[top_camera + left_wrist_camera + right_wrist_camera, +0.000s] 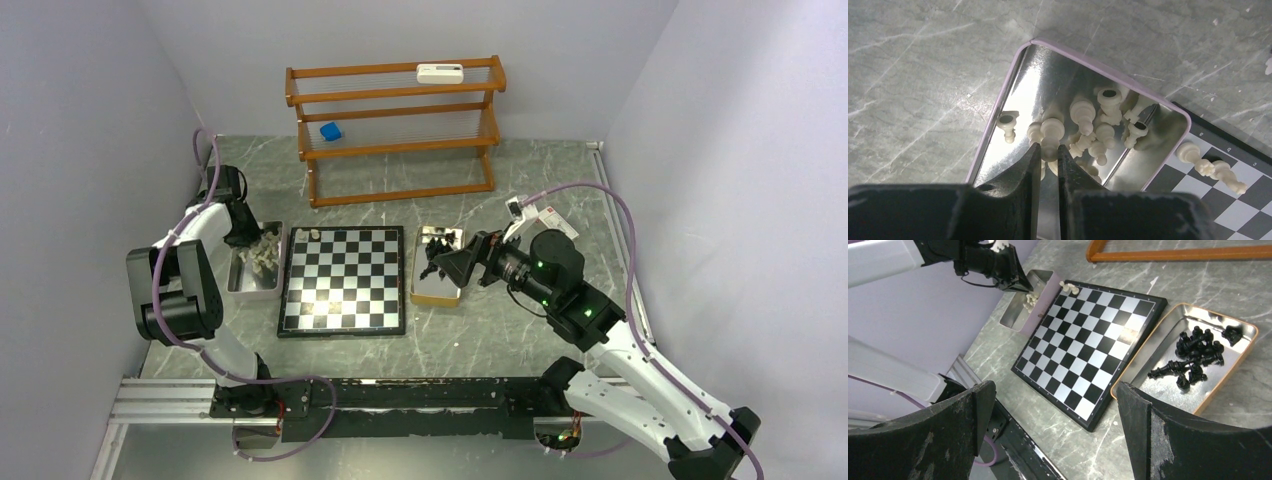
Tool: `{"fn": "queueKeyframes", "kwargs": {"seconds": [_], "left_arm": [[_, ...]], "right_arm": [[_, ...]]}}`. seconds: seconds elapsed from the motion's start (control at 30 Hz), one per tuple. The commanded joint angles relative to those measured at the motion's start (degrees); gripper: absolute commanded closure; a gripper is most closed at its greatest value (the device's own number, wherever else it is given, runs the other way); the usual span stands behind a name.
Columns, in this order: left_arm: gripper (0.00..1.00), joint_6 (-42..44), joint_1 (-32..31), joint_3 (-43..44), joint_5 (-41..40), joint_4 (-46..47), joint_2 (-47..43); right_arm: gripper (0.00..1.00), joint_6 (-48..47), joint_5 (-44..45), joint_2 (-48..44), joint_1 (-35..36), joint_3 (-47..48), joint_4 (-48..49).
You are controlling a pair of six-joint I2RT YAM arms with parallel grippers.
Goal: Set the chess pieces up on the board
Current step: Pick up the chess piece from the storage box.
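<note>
My left gripper [1049,147] reaches into the metal tray [998,110] of whitish-cream chess pieces [1098,125], left of the board [343,280]. Its jaws are closed on one cream piece [1052,131], whose wide base sticks out past the fingertips. Two cream pieces [1215,167] stand upright on the board's far left corner. My right gripper [1055,390] hangs open and empty above the near end of the orange-rimmed tray [1148,360]. Several black chess pieces [1198,352] lie in a heap in that tray, to the right of the board [1088,335].
A wooden rack [395,130] stands behind the board, with a blue block [331,131] on its lower shelf and a white device [440,73] on top. Purple-grey walls close in the left and right sides. A black mounting rail [400,395] runs along the near edge.
</note>
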Motion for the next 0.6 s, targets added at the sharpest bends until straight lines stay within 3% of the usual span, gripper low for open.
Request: {"fn": "queueKeyframes", "kwargs": {"seconds": [0.0,0.57], "left_arm": [[0.86,-0.28,0.47,2.62,-1.15,-2.14,-3.09],[0.89,0.80,-1.66,2.80,-0.67,-5.28,-13.02]], "right_arm": [[0.04,-0.61,0.46,-0.81,0.22,-0.69,-0.64],[0.04,-0.21,0.19,-2.49,0.19,-1.04,-0.21]]}}
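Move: The left hand is down in the storage box, already gripping a white chess piece. The next free far-row square of the board lies about 14 cm to its right, 3 cm farther out and 3 cm lower. The two placed white pieces stand some 9 and 12 cm to its right, both about 3 cm ahead, near its height. From the right hand that square is roughly 16 cm ahead, 23 cm left and 25 cm below. Still pinching the white piece between nearly closed fingertips, the left hand draws it up out of the storage box, rising about 5.5 cm almost straight and quickening after a slow start. The wrist tilts some 5 degrees so that the fingers point a little more forward; the grip is kept. ##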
